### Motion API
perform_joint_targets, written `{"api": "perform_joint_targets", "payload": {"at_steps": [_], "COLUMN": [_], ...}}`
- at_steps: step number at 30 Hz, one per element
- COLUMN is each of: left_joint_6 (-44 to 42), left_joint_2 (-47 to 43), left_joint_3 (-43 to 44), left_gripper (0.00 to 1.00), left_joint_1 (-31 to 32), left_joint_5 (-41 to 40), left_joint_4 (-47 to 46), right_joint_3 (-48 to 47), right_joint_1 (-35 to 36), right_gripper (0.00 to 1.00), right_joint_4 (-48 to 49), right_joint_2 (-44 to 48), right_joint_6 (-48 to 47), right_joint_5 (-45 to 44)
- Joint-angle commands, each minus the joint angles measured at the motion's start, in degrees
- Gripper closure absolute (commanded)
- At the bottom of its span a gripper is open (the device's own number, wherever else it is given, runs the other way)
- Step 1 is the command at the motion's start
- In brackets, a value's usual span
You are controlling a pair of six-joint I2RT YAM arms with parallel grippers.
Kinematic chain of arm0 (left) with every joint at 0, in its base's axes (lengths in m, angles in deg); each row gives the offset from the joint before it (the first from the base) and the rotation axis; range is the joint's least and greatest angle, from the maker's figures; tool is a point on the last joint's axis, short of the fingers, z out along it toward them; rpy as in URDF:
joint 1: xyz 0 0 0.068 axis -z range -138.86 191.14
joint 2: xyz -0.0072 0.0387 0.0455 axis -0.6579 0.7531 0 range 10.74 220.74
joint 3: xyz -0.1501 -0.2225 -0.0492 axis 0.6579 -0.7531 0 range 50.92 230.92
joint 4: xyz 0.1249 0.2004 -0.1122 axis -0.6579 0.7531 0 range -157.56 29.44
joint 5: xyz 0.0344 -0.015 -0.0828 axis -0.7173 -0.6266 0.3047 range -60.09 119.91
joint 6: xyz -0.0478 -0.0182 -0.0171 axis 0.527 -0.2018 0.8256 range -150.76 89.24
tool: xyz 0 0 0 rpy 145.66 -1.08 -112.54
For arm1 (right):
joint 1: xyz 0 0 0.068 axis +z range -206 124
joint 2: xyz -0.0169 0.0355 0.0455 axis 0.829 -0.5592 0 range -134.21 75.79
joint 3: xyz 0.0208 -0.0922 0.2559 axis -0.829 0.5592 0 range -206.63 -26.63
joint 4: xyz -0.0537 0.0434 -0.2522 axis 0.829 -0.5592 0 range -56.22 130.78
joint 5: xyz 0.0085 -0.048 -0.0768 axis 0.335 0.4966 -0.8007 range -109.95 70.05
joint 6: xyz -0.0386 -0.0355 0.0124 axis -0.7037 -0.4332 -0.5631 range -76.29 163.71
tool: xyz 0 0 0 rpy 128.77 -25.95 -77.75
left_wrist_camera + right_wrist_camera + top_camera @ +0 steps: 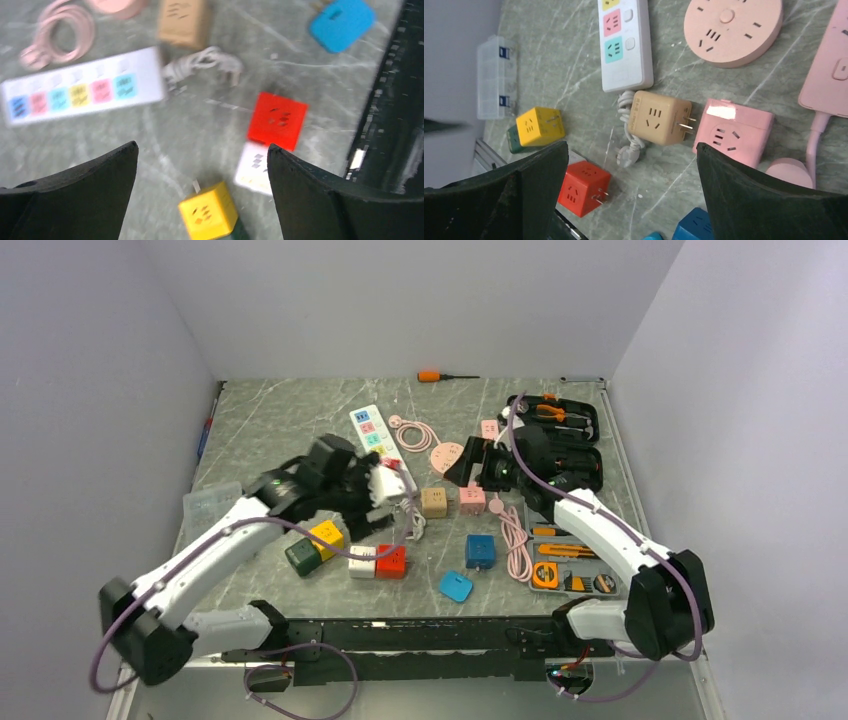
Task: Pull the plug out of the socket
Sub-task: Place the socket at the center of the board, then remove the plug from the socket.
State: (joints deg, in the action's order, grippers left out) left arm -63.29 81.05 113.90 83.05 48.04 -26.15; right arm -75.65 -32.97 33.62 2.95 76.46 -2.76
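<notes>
A tan cube plug [658,117] lies beside a pink cube socket [734,131]; its bare prongs point at the pink cube and I cannot tell whether they touch it. A yellow cube [207,210] sits against a dark green one [513,140], and a red cube [276,120] lies next to a white one [255,167]. My left gripper [202,150] hovers open above the yellow, white and red cubes with nothing between its fingers. My right gripper [631,147] hangs open and empty above the bare tabletop below the tan cube.
A white power strip [372,430] with its coiled cord and plug [412,520] lies mid-table. Also there: a blue cube [480,550], a light blue adapter [456,586], a round pink socket [446,455], tool cases [560,420] at the right, a clear box [210,505] at the left.
</notes>
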Motion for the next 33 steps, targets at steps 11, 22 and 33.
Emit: {"api": "perform_joint_targets", "payload": {"at_steps": [11,22,33], "left_joint_6": [-1.79,-9.62,-3.52], "left_joint_2": [-17.93,-24.6,-16.0], "left_joint_3": [-5.09,-3.07,0.7], "left_gripper": [0.01,0.01,0.01], "left_joint_1": [-32.09,-49.75,-66.18], "left_joint_5": [6.34,18.39,28.69], "left_joint_4": [10.0,19.61,14.39], "right_joint_3": [-19.0,-31.25,-28.57], "right_joint_1": [23.46,31.32,35.82], "right_gripper": [0.0,0.0,0.0], "right_joint_4": [-8.57,-5.98,10.43], "right_joint_2": [-13.47,-30.67,-37.34], "right_joint_6": [-16.43,-41.48,-54.15], "right_joint_5": [-13.25,-0.98,4.56]}}
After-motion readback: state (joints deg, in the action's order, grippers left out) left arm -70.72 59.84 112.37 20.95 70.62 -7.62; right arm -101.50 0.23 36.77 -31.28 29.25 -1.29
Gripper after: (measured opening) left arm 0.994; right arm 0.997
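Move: The yellow socket, likely next for the right gripper, lies about 30 cm to its left, 10 cm back and 15 cm below. The tan socket is some 8 cm left and 3 cm back of this gripper, the white socket 22 cm left and 14 cm back, and the green one 34 cm left and 13 cm back, all similarly low. From the left gripper the yellow socket lies level, some 12 cm left and 16 cm below. Bring the open right gripper left over the tan socket towards the yellow socket, about 23 cm, easing back 7 cm; sink some 6 cm late on and turn it counter-clockwise until its fingers point left and down. Meanwhile clear the left gripper away leftwards past the yellow socket, rising first, dipping midway, then rising again, fingers wide open and turning counter-clockwise about 40 degrees. ##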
